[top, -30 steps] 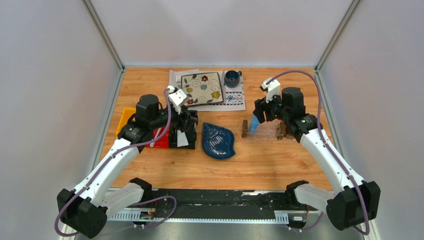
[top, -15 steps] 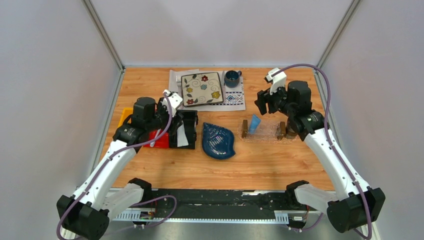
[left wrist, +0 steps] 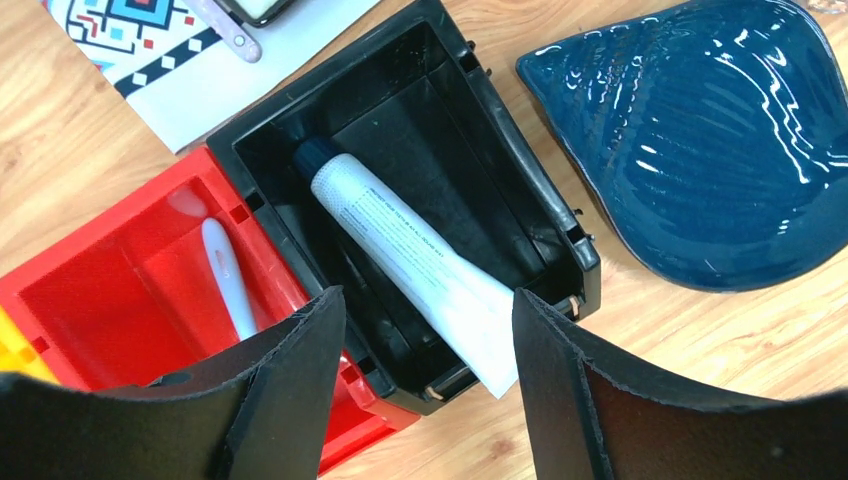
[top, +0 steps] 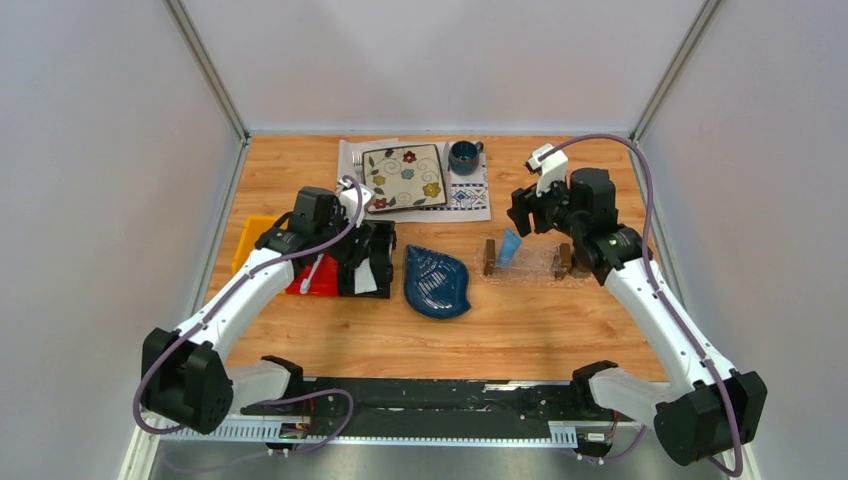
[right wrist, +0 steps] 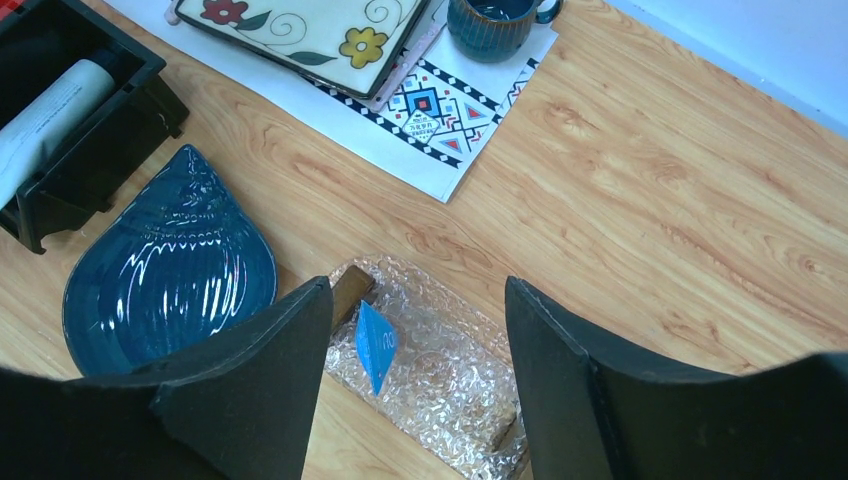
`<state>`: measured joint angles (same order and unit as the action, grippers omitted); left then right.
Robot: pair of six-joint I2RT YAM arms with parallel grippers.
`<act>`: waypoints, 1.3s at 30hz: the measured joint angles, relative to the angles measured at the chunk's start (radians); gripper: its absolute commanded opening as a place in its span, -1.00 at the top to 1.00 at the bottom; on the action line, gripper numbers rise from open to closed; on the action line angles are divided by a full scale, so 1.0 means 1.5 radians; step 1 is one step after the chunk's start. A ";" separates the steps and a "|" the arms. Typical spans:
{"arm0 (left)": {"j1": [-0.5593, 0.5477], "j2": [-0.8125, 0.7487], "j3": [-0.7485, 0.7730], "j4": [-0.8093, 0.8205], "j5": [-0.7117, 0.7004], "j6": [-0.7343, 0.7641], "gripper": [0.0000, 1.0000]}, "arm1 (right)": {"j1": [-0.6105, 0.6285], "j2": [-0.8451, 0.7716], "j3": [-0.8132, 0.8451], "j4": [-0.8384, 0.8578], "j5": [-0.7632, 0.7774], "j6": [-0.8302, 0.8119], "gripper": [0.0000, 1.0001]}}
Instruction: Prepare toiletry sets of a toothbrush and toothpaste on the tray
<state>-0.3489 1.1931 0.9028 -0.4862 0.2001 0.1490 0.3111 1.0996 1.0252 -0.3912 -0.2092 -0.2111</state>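
A light blue toothpaste (top: pixel 510 247) (right wrist: pixel 376 345) tube stands tilted at the left end of the clear tray (top: pixel 541 264) (right wrist: pixel 462 385), against its brown block. Above it hangs my right gripper (top: pixel 528 214) (right wrist: pixel 418 290), open and holding nothing. The white-grey toothpaste (left wrist: pixel 415 268) (top: pixel 367 276) tube lies slanted in the black bin (left wrist: pixel 520 170), one end resting over the near rim. Directly over that bin my left gripper (left wrist: pixel 428 300) (top: pixel 366 238) is open and empty. The pale toothbrush (left wrist: pixel 228 282) (top: pixel 313 270) lies in the red bin (left wrist: pixel 110 300).
A dark blue leaf-shaped dish (top: pixel 437 281) (left wrist: pixel 700 140) (right wrist: pixel 165 270) sits between the bins and the tray. At the back, a floral plate (top: pixel 404 176) and a mug (top: pixel 463 156) rest on a patterned mat (right wrist: pixel 440 110). A yellow bin (top: pixel 250 238) stands left of the red one.
My right gripper stayed open above the blue tube standing in the tray, and rose a little. My left arm reached lower, with its gripper staying over the black bin.
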 measured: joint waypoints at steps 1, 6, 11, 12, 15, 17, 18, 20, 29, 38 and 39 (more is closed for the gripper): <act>0.000 0.008 0.002 0.001 -0.002 -0.009 -0.40 | 0.000 0.000 -0.002 0.002 0.000 0.000 -0.36; 0.000 0.044 0.005 0.006 0.002 -0.046 -0.37 | 0.001 0.000 -0.008 0.008 0.002 -0.001 -0.36; 0.000 0.094 0.016 0.004 0.003 -0.071 -0.33 | 0.001 0.001 -0.011 0.012 0.002 -0.003 -0.36; 0.000 0.104 0.018 0.005 0.001 -0.074 -0.33 | 0.002 0.001 -0.012 0.012 0.002 -0.003 -0.36; 0.000 0.127 0.022 0.003 -0.008 -0.087 -0.33 | 0.002 0.001 -0.018 0.015 0.002 -0.003 -0.37; -0.001 0.142 0.026 0.003 -0.021 -0.099 -0.33 | 0.002 0.002 -0.021 0.016 0.002 -0.004 -0.37; -0.002 0.148 0.027 0.003 -0.028 -0.103 -0.33 | 0.002 0.003 -0.021 0.016 0.002 -0.004 -0.37; -0.004 0.160 0.030 0.000 -0.045 -0.114 -0.33 | 0.002 0.004 -0.021 0.017 0.002 -0.005 -0.38; -0.022 0.208 0.052 -0.006 -0.093 -0.148 -0.34 | 0.002 0.004 -0.024 0.022 0.005 -0.006 -0.39; -0.035 0.245 0.062 -0.013 -0.134 -0.160 -0.35 | 0.002 0.008 -0.027 0.022 0.007 -0.010 -0.39; -0.036 0.250 0.064 -0.013 -0.137 -0.161 -0.35 | 0.002 0.009 -0.028 0.022 0.008 -0.010 -0.39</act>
<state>-0.4026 1.5681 0.9989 -0.5056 -0.0059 -0.0925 0.3141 1.1137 0.9836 -0.3588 -0.1978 -0.2260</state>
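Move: The white toothpaste in the black box lies some 11 cm below the left hand and about 1 cm ahead, neither left nor right. At that same level, the toothbrush is about 9 cm to this hand's left, level ahead, and the blue leaf dish roughly 13 cm to its right and 2 cm back. From the right hand, the white toothpaste is some 26 cm left, 3 cm back and 20 cm down. Left hand sinks about 9 cm to the white toothpaste, wrist tipping down and turning counter-clockwise, fingers staying open. ##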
